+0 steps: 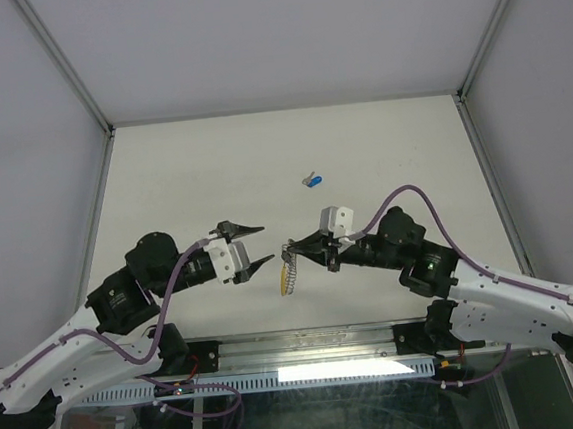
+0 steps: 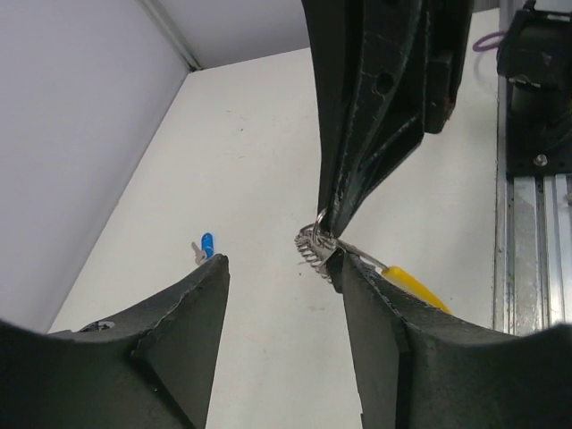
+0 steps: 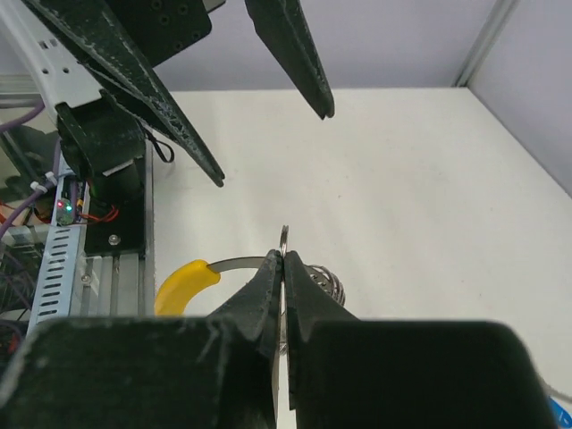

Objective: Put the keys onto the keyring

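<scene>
The keyring point(image 1: 288, 274) hangs from my right gripper point(image 1: 291, 248) above the table, its yellow segment point(image 3: 184, 281) to one side and its ribbed silver coil point(image 3: 327, 281) to the other. The right gripper point(image 3: 284, 259) is shut on it, and a thin silver edge pokes out between the pads. My left gripper point(image 1: 259, 245) is open just left of the ring with nothing between its fingers. In the left wrist view the coil point(image 2: 313, 245) sits right at one fingertip point(image 2: 344, 268) of the left gripper point(image 2: 279, 266). One key with a blue head point(image 1: 313, 181) lies on the table farther back, also visible as the blue key point(image 2: 206, 244).
White table point(image 1: 391, 145) with grey walls at left, back and right. A metal rail with cables point(image 1: 309, 358) runs along the near edge between the arm bases.
</scene>
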You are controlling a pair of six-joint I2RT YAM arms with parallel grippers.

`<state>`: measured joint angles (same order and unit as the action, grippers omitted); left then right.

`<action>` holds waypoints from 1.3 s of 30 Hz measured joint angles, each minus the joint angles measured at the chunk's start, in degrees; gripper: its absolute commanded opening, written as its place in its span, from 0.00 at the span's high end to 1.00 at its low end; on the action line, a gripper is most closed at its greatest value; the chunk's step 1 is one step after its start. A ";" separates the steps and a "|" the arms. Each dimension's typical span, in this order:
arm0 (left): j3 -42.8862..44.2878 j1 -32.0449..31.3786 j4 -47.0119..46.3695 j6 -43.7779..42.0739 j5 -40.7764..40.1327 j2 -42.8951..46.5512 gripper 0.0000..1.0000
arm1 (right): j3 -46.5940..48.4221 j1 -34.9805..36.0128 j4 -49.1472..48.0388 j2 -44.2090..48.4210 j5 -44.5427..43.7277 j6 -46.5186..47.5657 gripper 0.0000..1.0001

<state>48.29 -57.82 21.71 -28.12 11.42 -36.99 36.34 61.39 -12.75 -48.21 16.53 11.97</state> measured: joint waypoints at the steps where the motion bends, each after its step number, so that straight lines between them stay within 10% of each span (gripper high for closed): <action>1: -0.17 0.00 -0.83 0.72 -0.81 -0.31 0.45 | 0.96 0.00 2.12 -0.35 -0.83 0.00 1.00; 39: -9.99 0.00 -17.53 25.88 -8.94 -7.96 0.29 | 3.41 0.00 19.76 -0.98 -16.85 1.79 1.00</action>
<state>38.30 -57.82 4.19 -2.24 2.48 -44.95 39.75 61.39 7.01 -49.19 -0.32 13.76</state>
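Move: My right fingers are shut on the keyring at their tips. Its middle hangs about 4 cm below them and some 3 cm back towards the base, with the black key just 1 cm or so under the tips. From my empty, half-open left hand, the keyring's middle is roughly 4 cm to the right, 4 cm back and 8 cm below; the black key is about 4 cm to the right, 1 cm back and 5 cm lower. I carry the keyring about 6 cm down and 4 cm to the right and forward with my right hand, keeping its grip while the fingers tip down and swing clockwise. My left hand keeps pace beside it without closing the gap, first forward, then down about 5 cm and rightward, rolling some 25 degrees about its fingers as they spread wider. ##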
